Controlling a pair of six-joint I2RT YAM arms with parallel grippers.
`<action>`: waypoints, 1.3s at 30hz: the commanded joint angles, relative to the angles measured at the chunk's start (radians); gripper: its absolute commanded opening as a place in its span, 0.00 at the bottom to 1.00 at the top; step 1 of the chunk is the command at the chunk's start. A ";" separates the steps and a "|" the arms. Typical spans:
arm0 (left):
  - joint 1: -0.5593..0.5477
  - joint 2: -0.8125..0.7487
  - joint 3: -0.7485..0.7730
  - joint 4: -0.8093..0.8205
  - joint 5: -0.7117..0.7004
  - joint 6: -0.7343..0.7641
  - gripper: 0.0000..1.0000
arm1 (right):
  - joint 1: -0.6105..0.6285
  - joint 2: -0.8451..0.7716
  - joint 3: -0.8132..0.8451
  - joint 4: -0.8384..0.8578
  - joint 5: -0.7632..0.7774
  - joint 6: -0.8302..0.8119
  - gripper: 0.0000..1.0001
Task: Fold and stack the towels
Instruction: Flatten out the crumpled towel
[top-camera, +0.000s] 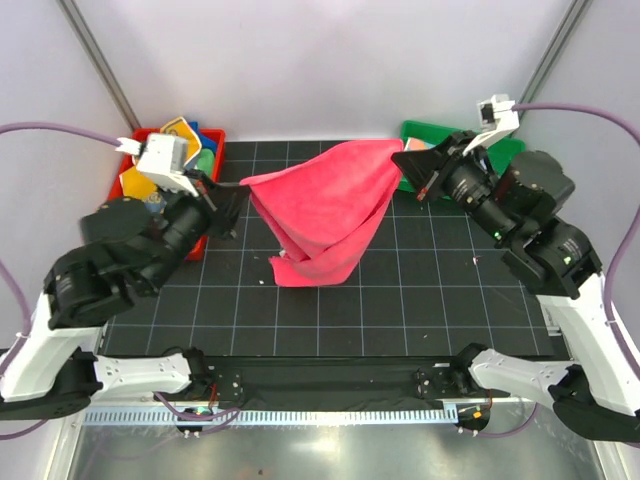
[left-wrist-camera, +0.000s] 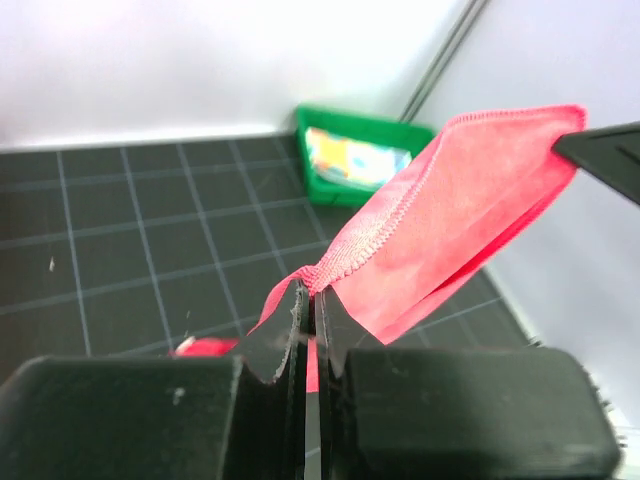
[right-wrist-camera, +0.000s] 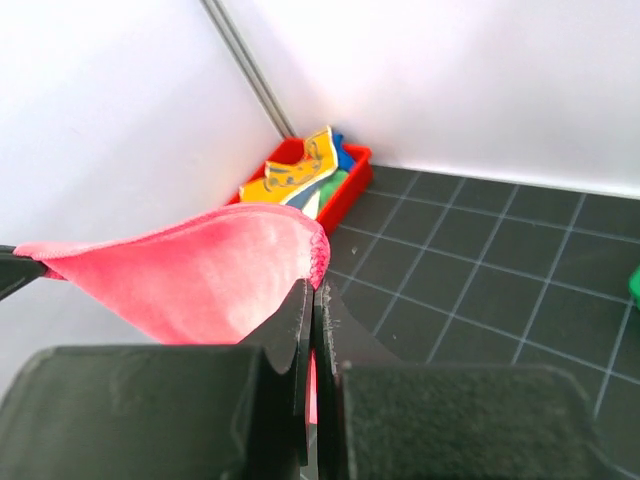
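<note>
A plain pink-red towel (top-camera: 325, 210) hangs loosely between both grippers above the black grid mat, its lower part sagging onto the mat (top-camera: 310, 270). My left gripper (top-camera: 238, 195) is shut on the towel's left corner (left-wrist-camera: 318, 275). My right gripper (top-camera: 405, 160) is shut on the right corner (right-wrist-camera: 318, 262). Several other towels (top-camera: 180, 140), orange-yellow, blue and green, lie bunched in the red tray (top-camera: 205, 235) at the back left. A pastel patchwork towel (left-wrist-camera: 355, 160) lies in the green tray (left-wrist-camera: 340, 190).
The green tray (top-camera: 425, 133) sits at the back right, partly behind the right arm. White walls and slanted metal poles (top-camera: 95, 50) close in the back. The mat's near edge (top-camera: 320, 355) runs just ahead of the arm bases.
</note>
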 joint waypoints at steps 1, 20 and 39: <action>-0.005 -0.030 0.067 0.075 0.057 0.075 0.00 | 0.004 0.014 0.097 -0.003 -0.040 0.013 0.01; -0.005 -0.128 0.105 0.120 0.152 0.110 0.00 | 0.003 0.053 0.296 -0.062 -0.101 0.016 0.01; -0.005 -0.119 0.174 0.120 0.156 0.118 0.00 | 0.004 0.057 0.411 -0.098 -0.136 0.024 0.01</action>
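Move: Both grippers hold the pink towel by its top corners. From the left hand, the towel's middle is about 11 cm right, 1 cm back and 13 cm below; the red bin lies some 19 cm ahead, 22 cm left and 45 cm down. From the right hand, the towel's middle is about 10 cm left, 7 cm back and 14 cm below; the green bin is roughly 20 cm ahead, 17 cm right and 46 cm down. Keep both corners pinched and lift the pink towel higher, easing off midway before a last rise. Bring the left gripper up about 9 cm while drawing it some 5 cm back and 5 cm left, away from the right gripper; raise the right gripper about 10 cm and draw it back half as far. Tip both sets of fingers up about 10 degrees, turning them slightly inward towards each other. ##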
